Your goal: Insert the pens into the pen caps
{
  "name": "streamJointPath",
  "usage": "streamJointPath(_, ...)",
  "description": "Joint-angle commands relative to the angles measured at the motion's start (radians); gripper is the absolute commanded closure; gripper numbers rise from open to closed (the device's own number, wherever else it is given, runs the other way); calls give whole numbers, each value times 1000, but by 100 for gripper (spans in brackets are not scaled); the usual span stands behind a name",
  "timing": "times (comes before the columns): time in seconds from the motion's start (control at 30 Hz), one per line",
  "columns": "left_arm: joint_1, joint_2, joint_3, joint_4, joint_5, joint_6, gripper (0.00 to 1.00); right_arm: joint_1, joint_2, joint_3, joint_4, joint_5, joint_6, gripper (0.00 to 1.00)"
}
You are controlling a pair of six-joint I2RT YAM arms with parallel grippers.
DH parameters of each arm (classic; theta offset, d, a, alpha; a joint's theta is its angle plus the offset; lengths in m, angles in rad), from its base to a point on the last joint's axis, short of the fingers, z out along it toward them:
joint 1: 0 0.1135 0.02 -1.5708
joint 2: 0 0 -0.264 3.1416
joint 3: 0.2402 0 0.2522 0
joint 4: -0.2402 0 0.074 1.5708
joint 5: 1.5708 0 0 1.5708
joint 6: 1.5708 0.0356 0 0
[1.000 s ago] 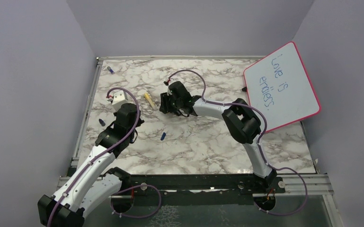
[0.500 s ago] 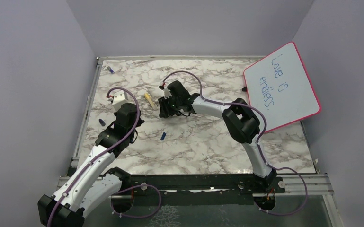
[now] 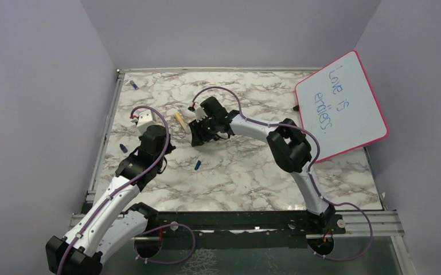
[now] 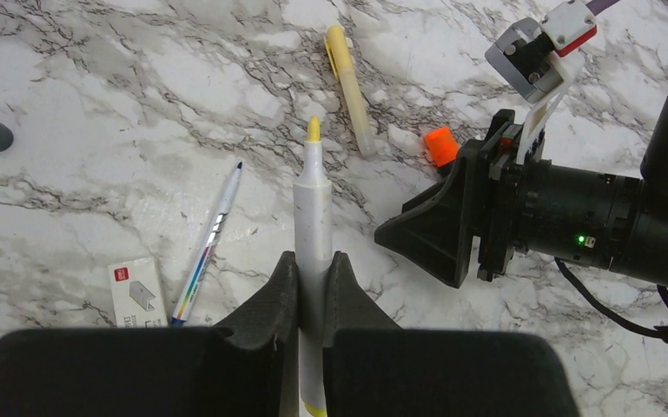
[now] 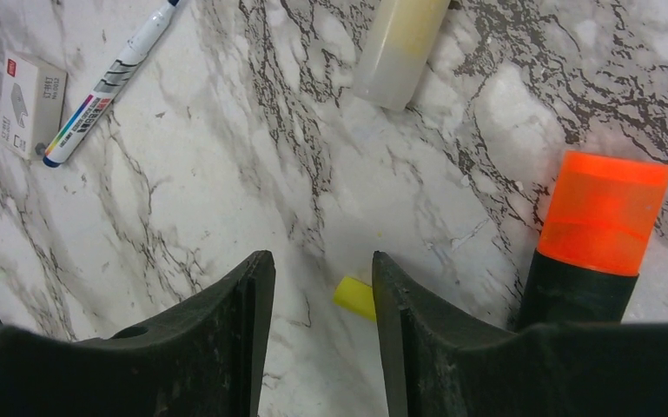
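My left gripper [image 4: 313, 261] is shut on a white pen with a yellow tip [image 4: 313, 200] that points forward over the table; in the top view this gripper [image 3: 156, 130] is at the table's left. My right gripper [image 5: 323, 261] is open, low over the marble, with a small yellow pen cap [image 5: 354, 298] lying between its fingers against the right finger, which hides part of it. In the top view the right gripper [image 3: 198, 133] is mid-table. A yellow pen [image 5: 400, 48] lies just ahead of it and also shows in the left wrist view [image 4: 350, 87].
A thick black highlighter with an orange end [image 5: 604, 217] lies right beside the right finger. A white pen with coloured stripes [image 4: 208, 243] and a small white box [image 4: 136, 291] lie left. Blue caps [image 3: 197, 165] [image 3: 123, 148] are on the table. The pink-framed whiteboard [image 3: 344, 106] leans at the right.
My right gripper has shifted a little toward the near edge of the table. The left arm has stayed still with its pen.
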Motion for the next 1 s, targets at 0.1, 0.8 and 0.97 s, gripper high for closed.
streamJointPath(0.1,2,-19,8,4,29,-2,100,9,17,1,-89,-26,-7,49)
streamJointPath(0.8,2,-36,-1,4,44,-20,100,9,-209,-149,-61,327,191,49)
streamJointPath(0.97,2,-23,0,4,46,-24,100,17,-178,-154,-90,382,244,48)
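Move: The small yellow pen cap is practically at the right gripper, about 1 cm ahead, 1 cm right and 1 cm below, beside the forward finger. The orange highlighter is some 4 cm ahead and 4 cm right of this hand, the yellow highlighter roughly 9 cm ahead and 6 cm left, and the blue cap about 10 cm straight back, all at table level. From the left gripper, the yellow cap lies about 8 cm ahead, 10 cm right and 16 cm below. Draw the half-open right gripper back and to the right, about 3.5 cm low over the table, dragging the yellow cap along with the forward finger. Then lift about 4 cm off it, swinging forward and farther right while turning some 20 degrees clockwise, and sink slightly at the end, fingers still apart. Keep the white pen pinched in the nearly still left gripper. ##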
